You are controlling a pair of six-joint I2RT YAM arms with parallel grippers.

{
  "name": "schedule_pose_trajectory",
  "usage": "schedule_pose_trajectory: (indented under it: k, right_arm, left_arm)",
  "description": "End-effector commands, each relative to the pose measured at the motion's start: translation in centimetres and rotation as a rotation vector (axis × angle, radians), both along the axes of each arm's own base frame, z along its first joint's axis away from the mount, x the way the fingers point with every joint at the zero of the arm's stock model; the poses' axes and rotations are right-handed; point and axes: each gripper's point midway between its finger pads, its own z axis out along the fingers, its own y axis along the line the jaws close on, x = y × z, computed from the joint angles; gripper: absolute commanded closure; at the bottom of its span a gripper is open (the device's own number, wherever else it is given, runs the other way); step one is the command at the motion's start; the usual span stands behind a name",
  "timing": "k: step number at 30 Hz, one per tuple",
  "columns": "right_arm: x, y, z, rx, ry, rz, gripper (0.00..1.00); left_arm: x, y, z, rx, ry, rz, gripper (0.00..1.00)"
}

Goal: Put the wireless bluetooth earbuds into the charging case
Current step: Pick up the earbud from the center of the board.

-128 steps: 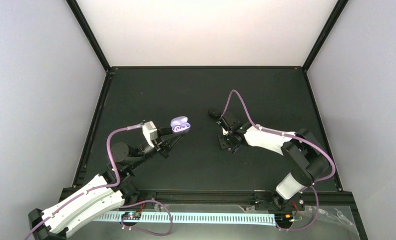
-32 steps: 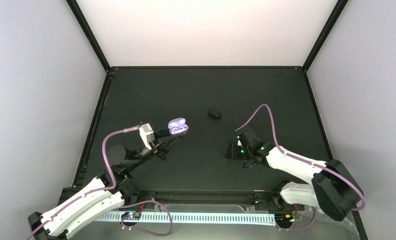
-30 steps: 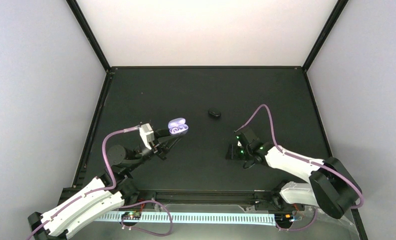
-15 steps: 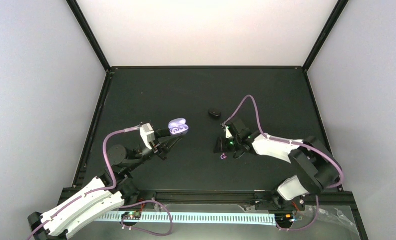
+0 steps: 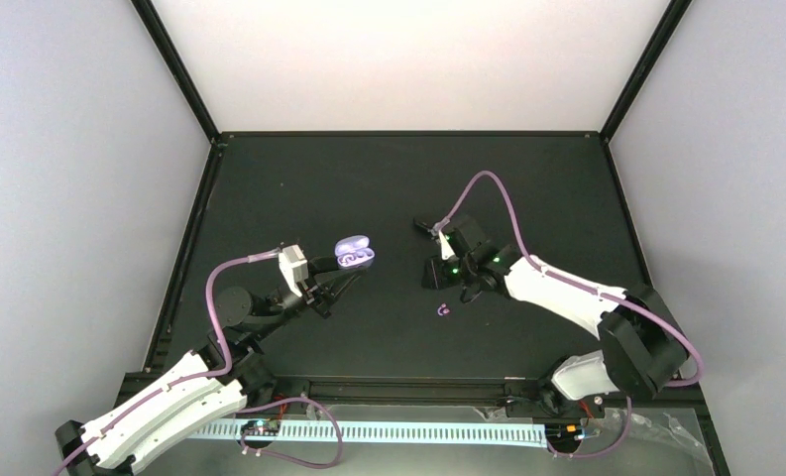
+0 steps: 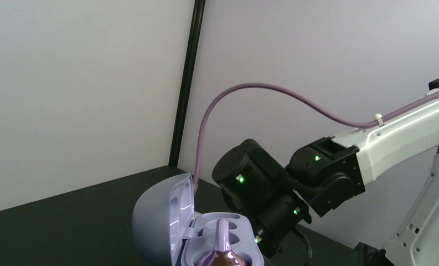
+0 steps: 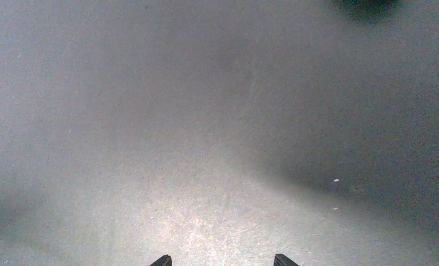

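My left gripper (image 5: pixel 350 265) is shut on the lavender charging case (image 5: pixel 355 252) and holds it above the mat. In the left wrist view the case (image 6: pixel 167 221) has its lid open, and one lilac earbud (image 6: pixel 223 246) sits in a well; my fingers are out of frame there. The other earbud (image 5: pixel 444 310) lies loose on the black mat, just in front of my right gripper (image 5: pixel 436 275). In the right wrist view the right gripper (image 7: pixel 221 260) is open and empty, with only bare mat between the fingertips (image 7: pixel 162 259).
A small black oval object (image 5: pixel 423 225) lies on the mat just behind the right gripper, partly covered by it. The right arm's wrist (image 6: pixel 272 194) fills the space right of the case in the left wrist view. Black frame posts stand at the back corners.
My right arm has moved slightly toward the back left. The loose earbud now shows on the mat where the gripper was. The left gripper and case have not moved.
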Motion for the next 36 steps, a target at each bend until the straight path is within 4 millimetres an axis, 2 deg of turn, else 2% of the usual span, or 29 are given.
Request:
schedule_pose_trajectory:
  k: [1, 7, 13, 18, 24, 36]
  right_arm:
    - [-0.4, -2.8, -0.9, -0.185, -0.019, -0.001, 0.54]
    - [-2.2, -3.9, -2.8, -0.194, 0.024, -0.036, 0.56]
    - [-3.2, -2.8, -3.7, -0.153, 0.041, 0.001, 0.59]
    - [-3.5, -2.4, -4.6, -0.168, 0.060, 0.032, 0.61]
    - [-3.7, -2.3, -5.7, -0.212, 0.067, 0.063, 0.69]
    - [-3.1, -0.7, -5.7, -0.258, 0.012, 0.191, 0.79]
  left_arm:
    - [-0.3, 0.1, 0.5, -0.009, -0.015, -0.006, 0.98]
    - [-0.4, 0.2, 0.4, -0.011, -0.013, -0.007, 0.98]
    - [-0.5, 0.2, 0.5, -0.015, -0.015, -0.012, 0.98]
    - [-0.6, 0.4, 0.6, -0.020, -0.017, -0.010, 0.98]
    - [-0.7, 0.5, 0.7, -0.023, -0.017, -0.011, 0.98]
    - [-0.7, 0.6, 0.6, -0.022, -0.016, -0.008, 0.98]
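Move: The loose earbud lies on the board behind and under my right hand: about 4 cm back, 2 cm to the right and 8 cm down. A black oval thing sits roughly 15 cm ahead of that hand, 2 cm to its left and 7 cm down. The open charging case, in my left hand, is some 14 cm left of my right hand, 8 cm back and 23 cm higher. From my left hand the earbud is about 16 cm right, 4 cm ahead and 31 cm below. I bring my right hand down about 6 cm and back some 3.5 cm onto the earbud, first swinging more than 3 cm to the right, then easing part of the way left again. On the way I tip the fingers about 15 degrees nearer to straight down and narrow them from half open to about a quarter, so the tips come in on either side of the earbud. ##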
